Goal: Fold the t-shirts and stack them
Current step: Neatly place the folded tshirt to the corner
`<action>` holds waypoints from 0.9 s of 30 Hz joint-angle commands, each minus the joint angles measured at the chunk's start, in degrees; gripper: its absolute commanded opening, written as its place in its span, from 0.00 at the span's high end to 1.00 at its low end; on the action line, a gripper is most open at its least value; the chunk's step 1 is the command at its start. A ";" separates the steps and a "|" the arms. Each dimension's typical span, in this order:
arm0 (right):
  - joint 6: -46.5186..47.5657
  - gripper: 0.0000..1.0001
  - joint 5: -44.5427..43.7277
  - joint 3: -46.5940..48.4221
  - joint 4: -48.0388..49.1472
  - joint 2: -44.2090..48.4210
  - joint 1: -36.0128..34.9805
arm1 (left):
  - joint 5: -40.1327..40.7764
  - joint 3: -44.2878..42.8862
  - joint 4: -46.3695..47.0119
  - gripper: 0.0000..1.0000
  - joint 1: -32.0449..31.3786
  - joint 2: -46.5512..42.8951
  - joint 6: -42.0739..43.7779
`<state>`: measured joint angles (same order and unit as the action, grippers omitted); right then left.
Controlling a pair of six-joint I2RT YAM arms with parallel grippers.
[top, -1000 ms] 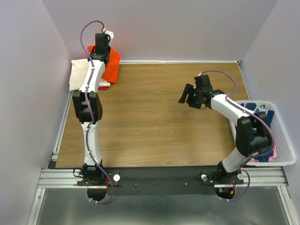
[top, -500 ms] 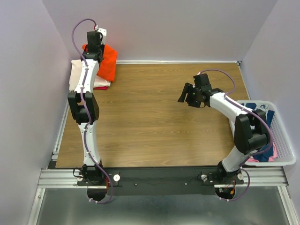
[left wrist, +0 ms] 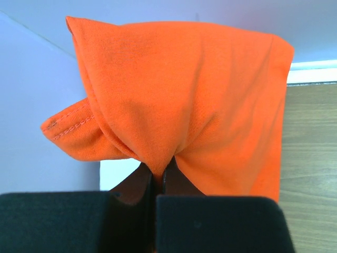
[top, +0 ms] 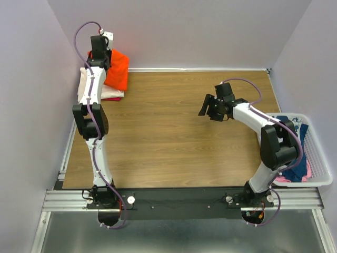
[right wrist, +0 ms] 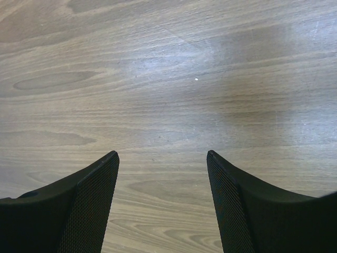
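A folded bright orange t-shirt (top: 117,69) hangs at the table's far left corner, pinched in my left gripper (top: 98,48), which is shut on a bunch of its cloth (left wrist: 174,116). Under it lies a stack with a cream-white t-shirt (top: 85,84) on top and a red-pink one (top: 112,98) showing at the stack's near edge. My right gripper (top: 209,109) hovers open over bare wood at the table's middle right, and nothing sits between its fingers (right wrist: 89,203).
A white lattice basket (top: 318,164) stands at the right table edge with navy cloth (top: 288,125) and pink cloth (top: 283,179) inside. Purple walls close in on the left, back and right. A metal rail (top: 184,199) runs along the near edge.
My left arm has swung left and farther back, carrying the orange t-shirt over the stack. My right gripper has barely shifted.
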<state>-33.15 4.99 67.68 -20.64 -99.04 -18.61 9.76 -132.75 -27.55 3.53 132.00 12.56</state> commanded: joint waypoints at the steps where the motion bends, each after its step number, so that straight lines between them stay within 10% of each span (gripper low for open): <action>1: 0.54 0.25 -0.25 2.02 -1.07 -1.76 -0.55 | -1.06 -2.08 1.27 1.00 0.95 0.61 -0.08; 27: 0.63 0.25 -0.25 2.90 -1.33 -4.67 -0.99 | 1.23 -4.45 1.36 1.00 4.20 7.65 -1.04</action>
<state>-32.95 4.99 69.06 -20.73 -102.54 -19.09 9.78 -134.69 -27.46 6.76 138.80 12.16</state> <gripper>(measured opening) 0.745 0.045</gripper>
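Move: Below and slightly nearer than the left hand, which already pinches the orange t-shirt, lies the white folded t-shirt: its middle is about 6 cm back, 1 cm right and 20 cm down. The red t-shirt's edge peeks out roughly 14 cm back and 6 cm right, 22 cm below; the table's far-left corner is about level forward and 6 cm left, equally low. From the right hand, the white t-shirt lies some 18 cm forward, 37 cm left, 6 cm down. Lowering the pinched orange t-shirt towards the white one, the left hand sinks about 6 cm while shifting some 4 cm left towards the side wall, then eases to a stop. Its fingers stay shut on the bunched cloth and tip about 5 degrees further down. ##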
